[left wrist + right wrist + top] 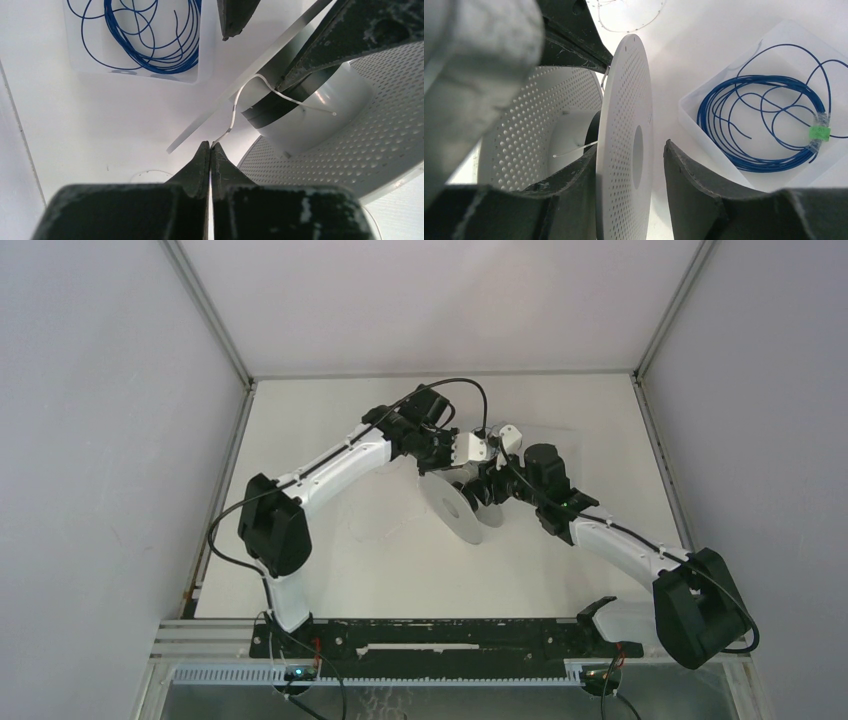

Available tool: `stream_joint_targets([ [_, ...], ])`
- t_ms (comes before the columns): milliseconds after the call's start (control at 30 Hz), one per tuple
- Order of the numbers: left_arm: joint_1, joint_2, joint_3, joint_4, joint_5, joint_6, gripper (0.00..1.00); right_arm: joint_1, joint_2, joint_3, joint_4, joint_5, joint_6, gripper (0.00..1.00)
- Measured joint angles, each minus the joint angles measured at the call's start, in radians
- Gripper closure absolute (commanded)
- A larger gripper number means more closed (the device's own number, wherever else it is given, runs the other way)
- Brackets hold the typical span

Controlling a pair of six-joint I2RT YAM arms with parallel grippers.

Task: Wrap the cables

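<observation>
A thin pale cable [234, 107] runs from my left gripper [210, 145], which is shut on it, up to the hub of a white perforated spool [320, 115]. A black band crosses the hub, and the cable's free end [574, 149] sticks out from it. More of the strand lies in faint loose loops [380, 530] on the table. My right gripper [630, 147] straddles the spool's near flange [624, 100]. Its jaws are open: one finger is against the flange's inner face and the other stands apart from it. The spool [460, 508] stands on edge between both grippers.
A clear tray [689, 107] holding a coil of blue wire [764, 125] with a green tag sits just beyond the spool. The enclosure walls [120, 440] close in left, right and behind. A black rail [450, 635] runs along the near edge.
</observation>
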Motion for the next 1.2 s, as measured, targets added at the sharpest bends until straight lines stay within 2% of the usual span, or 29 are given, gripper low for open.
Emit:
stream_joint_targets([
  [500, 0.002, 0.011, 0.016, 0.001, 0.060, 0.003, 1.00, -0.008, -0.023, -0.003, 0.005, -0.011, -0.002, 0.49],
  [667, 0.002, 0.012, 0.017, 0.000, 0.091, 0.002, 1.00, -0.007, -0.036, -0.016, 0.029, -0.010, -0.005, 0.52],
  [867, 0.002, 0.020, 0.017, 0.002, 0.110, -0.009, 1.00, -0.006, -0.037, -0.021, 0.042, 0.009, -0.018, 0.71],
  [1067, 0.002, 0.024, 0.017, 0.009, 0.115, -0.020, 0.99, 0.003, -0.038, -0.021, 0.047, 0.018, -0.036, 0.84],
  [1200, 0.003, 0.024, 0.017, 0.010, 0.113, -0.024, 0.95, 0.008, -0.038, -0.021, 0.049, 0.035, -0.054, 0.95],
])
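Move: The spool stands on edge with its middle about 3 cm back, 2 cm left and 6 cm below the right hand; the rim of its right flange already passes between that hand's half-open fingers. The blue coil in its box lies some 8 cm ahead, 2 cm right and 13 cm below the right hand. From the left hand, shut on the white cable, the spool's middle is about 6 cm back, 3 cm right and 7 cm down. The right fingers close from about half open and pinch the spool's right flange near its rim, seeming to trap the white cable against its inner face; before and during this the hand rises about 1.5 cm and its fingers tip up slightly. The left hand keeps its grip on the cable and carries it some 2 cm to the right and slightly back, towards the spool. ##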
